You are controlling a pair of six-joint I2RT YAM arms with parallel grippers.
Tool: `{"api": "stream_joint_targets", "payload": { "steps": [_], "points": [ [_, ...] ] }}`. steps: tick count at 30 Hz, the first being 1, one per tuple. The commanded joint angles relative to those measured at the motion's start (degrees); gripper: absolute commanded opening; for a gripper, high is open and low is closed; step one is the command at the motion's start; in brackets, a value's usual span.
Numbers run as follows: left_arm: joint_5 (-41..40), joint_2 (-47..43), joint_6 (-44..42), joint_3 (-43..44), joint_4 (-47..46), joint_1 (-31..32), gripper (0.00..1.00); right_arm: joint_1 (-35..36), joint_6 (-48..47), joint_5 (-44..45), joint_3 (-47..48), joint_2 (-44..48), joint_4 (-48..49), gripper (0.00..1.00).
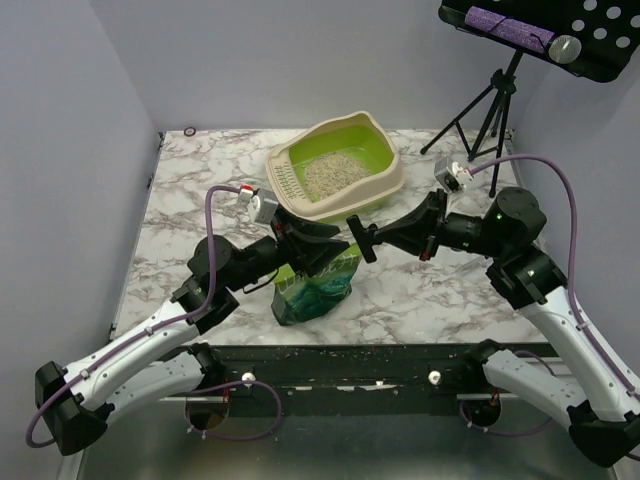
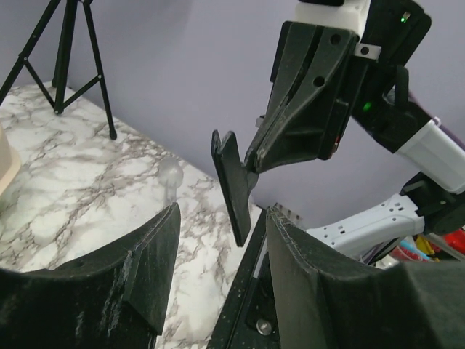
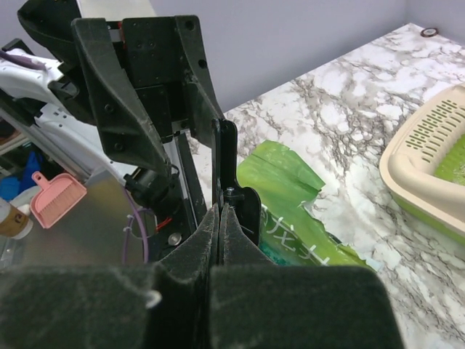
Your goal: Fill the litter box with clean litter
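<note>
The litter box (image 1: 390,180) sits at the back middle of the marble table, lime-green inside with a beige rim. A patch of pale litter (image 1: 328,172) lies in it. Its slotted end (image 3: 425,138) shows at the right of the right wrist view. In front of it, both grippers meet tip to tip above a green printed bag (image 1: 318,288). My left gripper (image 2: 221,218) is open with nothing between its fingers. My right gripper (image 3: 220,216) is shut, fingers pressed together with a small black tool held between them. Its tip (image 2: 234,187) hangs just ahead of the left jaws.
The green bag (image 3: 290,185) lies crumpled under the grippers near the table's front edge. A black tripod (image 1: 490,110) stands at the back right, under a perforated black tray (image 1: 590,45). A small ring (image 1: 190,131) lies at the back left corner. A pink dustpan (image 3: 54,196) lies off the table.
</note>
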State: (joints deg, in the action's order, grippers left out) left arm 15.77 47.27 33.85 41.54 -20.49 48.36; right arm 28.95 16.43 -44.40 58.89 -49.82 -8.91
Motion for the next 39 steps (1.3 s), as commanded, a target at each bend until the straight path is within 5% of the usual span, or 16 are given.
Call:
{"api": "stream_joint_targets", "payload": {
  "steps": [1,16,25,33,39],
  "points": [
    [1.72,0.55,2.19,-1.02,-8.42,-0.72,0.59,1.72,-0.43,-2.0,0.96,0.34,1.7,0.0],
    [2.25,3.45,1.58,-1.2,-12.82,-1.16,0.52,5.85,-0.34,-1.74,-0.18,-2.47,4.34,0.0],
    [4.0,3.01,0.52,-1.46,-13.17,-1.6,0.0,6.03,-1.48,-1.48,0.17,-3.61,2.67,0.01],
    [9.62,1.69,-3.25,-0.06,-9.31,-1.69,0.0,6.03,-4.82,3.78,1.31,-1.77,-2.42,0.55],
    [13.84,-0.77,-5.1,0.39,-6.14,-1.6,0.0,6.03,-8.43,3.63,1.84,-0.63,-5.86,0.67]
  ]
}}
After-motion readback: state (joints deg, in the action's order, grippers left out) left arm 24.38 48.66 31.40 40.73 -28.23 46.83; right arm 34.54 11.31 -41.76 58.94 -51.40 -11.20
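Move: The black clip, still pinched in the right fingers, stands about 5 cm to the right of the open left hand, roughly 2 cm farther ahead and 2 cm higher. For the right hand, the left fingers are some 5 cm left, 2 cm back and 2 cm lower. The litter bag lies about 6 cm left of the left hand, 5 cm ahead and 22 cm below; the litter box is some 35 cm straight ahead of it and 26 cm down. The left fingers shut on the black clip while the right ones still hold it: the right hand first feeds it about 2.5 cm left and a little back, and the left rises some 2 cm to meet it. Then the right fingers spread wide and let go, that hand easing about 1 cm down and right, while the left draws back nearly 2 cm with a slight clockwise turn. ##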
